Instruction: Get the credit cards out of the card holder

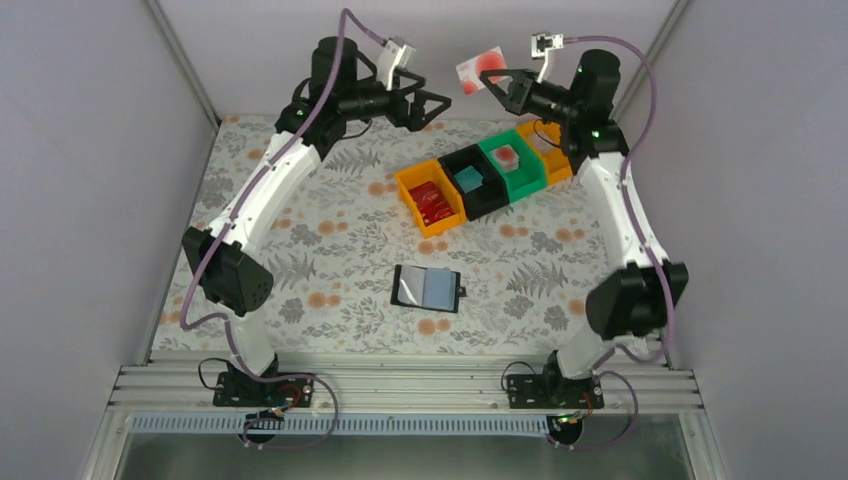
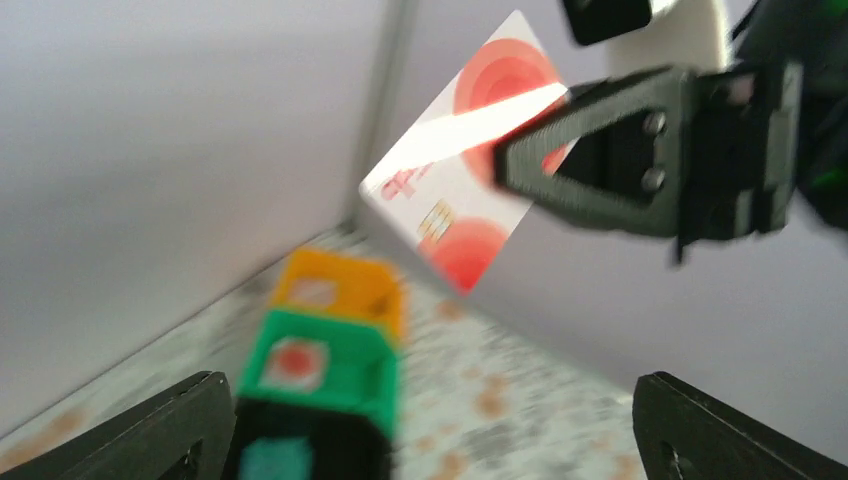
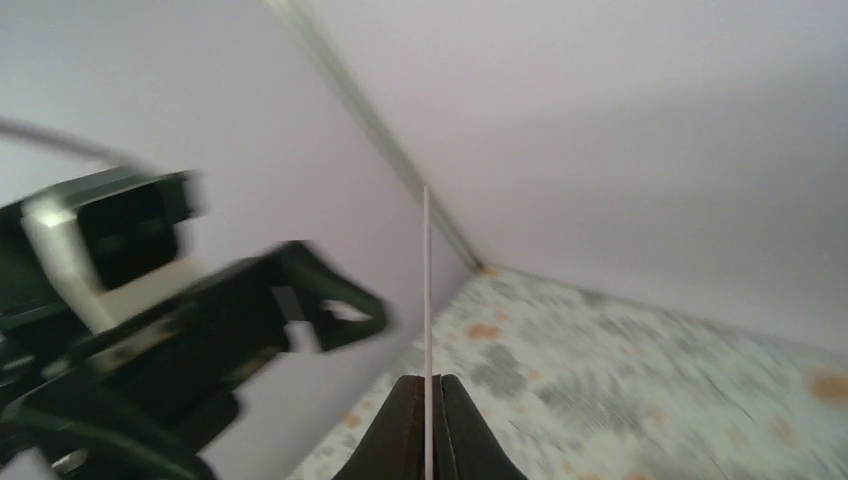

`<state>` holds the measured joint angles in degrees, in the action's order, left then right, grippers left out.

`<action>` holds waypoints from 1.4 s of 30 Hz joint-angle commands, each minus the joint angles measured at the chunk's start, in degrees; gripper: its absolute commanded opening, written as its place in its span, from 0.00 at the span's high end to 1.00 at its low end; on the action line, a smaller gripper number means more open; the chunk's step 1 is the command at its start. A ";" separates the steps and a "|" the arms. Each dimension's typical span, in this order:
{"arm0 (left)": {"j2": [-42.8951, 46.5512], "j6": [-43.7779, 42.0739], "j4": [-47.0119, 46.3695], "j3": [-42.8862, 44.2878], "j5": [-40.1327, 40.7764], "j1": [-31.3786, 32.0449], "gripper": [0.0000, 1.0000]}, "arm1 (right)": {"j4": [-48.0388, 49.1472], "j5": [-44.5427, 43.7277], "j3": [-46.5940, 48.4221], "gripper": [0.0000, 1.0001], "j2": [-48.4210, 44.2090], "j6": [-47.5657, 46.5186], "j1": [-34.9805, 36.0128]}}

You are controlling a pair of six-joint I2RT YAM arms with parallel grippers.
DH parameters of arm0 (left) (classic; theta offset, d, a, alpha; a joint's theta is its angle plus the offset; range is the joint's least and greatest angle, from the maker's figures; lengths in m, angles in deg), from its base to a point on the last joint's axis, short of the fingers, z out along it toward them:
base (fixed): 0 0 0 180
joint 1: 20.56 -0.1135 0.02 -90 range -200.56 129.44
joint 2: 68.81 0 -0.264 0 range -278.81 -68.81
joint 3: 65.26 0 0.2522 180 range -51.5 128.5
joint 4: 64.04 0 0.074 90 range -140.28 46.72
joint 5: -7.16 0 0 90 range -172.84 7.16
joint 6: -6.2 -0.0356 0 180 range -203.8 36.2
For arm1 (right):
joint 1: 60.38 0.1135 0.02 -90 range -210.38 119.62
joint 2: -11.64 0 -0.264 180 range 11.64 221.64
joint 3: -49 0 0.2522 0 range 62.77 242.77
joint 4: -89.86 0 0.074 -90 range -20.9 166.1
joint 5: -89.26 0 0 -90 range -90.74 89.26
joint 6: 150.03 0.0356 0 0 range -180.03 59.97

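Observation:
The card holder (image 1: 428, 288) lies open on the floral table, black with pale blue-grey inner faces and a small tab on its right edge. High at the back, my right gripper (image 1: 500, 88) is shut on one corner of a white credit card (image 1: 481, 70) with red circles. That card (image 2: 455, 195) faces the left wrist view, while the right wrist view catches it edge-on (image 3: 427, 280) between the pinched fingers (image 3: 405, 420). My left gripper (image 1: 432, 108) hovers just left of the card, open and empty, with its fingers (image 2: 190, 420) spread wide.
A row of bins runs diagonally at the back right: orange (image 1: 430, 200) with red items, black (image 1: 474, 180) with a teal item, green (image 1: 511, 160) with a red-and-white item, and a second orange bin (image 1: 552, 150). Grey walls close in on three sides.

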<state>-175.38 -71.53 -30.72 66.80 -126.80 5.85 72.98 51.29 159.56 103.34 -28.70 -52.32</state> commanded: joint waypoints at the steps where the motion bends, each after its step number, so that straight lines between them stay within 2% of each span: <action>1: 0.67 -14.68 13.23 -5.17 25.28 -0.89 0.00 | -27.37 -1.90 3.15 0.96 12.16 -8.22 -6.55; 6: 3.69 -21.05 13.50 -13.15 32.07 -1.64 0.00 | -30.21 -9.70 7.04 0.96 21.04 -12.57 -10.78; 10: 5.18 -23.15 13.80 -18.48 33.31 -2.39 0.00 | -36.12 -17.31 17.77 0.96 28.87 -16.23 -10.71; 14: 6.13 -25.35 13.67 -23.02 33.66 -2.75 0.00 | -35.79 -21.18 20.08 0.96 33.35 -16.18 -10.98; 19: 5.74 -25.86 13.48 -27.16 33.86 -3.36 0.00 | -31.45 -26.75 20.53 0.96 34.41 -18.81 -10.56; 23: 4.96 -25.84 13.24 -27.66 33.50 -3.78 0.00 | -32.71 -31.13 23.37 0.96 36.26 -22.31 -10.06; 28: 3.78 -26.01 13.05 -27.67 33.13 -3.91 0.00 | -29.63 -36.04 18.60 0.96 33.98 -23.88 -6.92; 32: 3.07 -25.66 13.08 -27.72 32.72 -3.83 0.00 | -25.74 -38.00 17.83 0.96 36.23 -22.10 -7.86; 38: 3.10 -25.83 13.06 -28.01 33.03 -3.89 0.00 | -27.24 -32.68 23.71 0.96 40.74 -24.50 -8.31; 42: 3.12 -25.89 13.06 -28.40 32.87 -3.85 0.00 | -26.56 -31.16 20.86 0.96 41.03 -24.31 -8.76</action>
<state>-171.84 -96.86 -17.20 39.09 -93.82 2.16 44.98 17.96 180.89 144.08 -52.17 -60.48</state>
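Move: The right hand, already holding the card with the red circle, has the green bin about 20 cm ahead of it, 15 cm to its right and 43 cm below. At that same depth, the black bin is roughly 15 cm ahead and 5 cm to the right, and the orange bin with the pale card about 25 cm ahead and 26 cm to the right. From the empty left hand the green bin lies some 21 cm ahead, 20 cm to the right and 42 cm below. The right arm keeps its pinch on the card and swoops down about 33 cm, forward and to its right, towards the green bin; most of the drop comes first, then it eases farther forward and a little lower, the fingers swinging from pointing level and leftward to forward and some 45 degrees down. Meanwhile the left hand, already wide open, backs away from the card, sinking about 25 cm and moving left as its fingers also tip down, and then waits near the orange bin of red cards. ##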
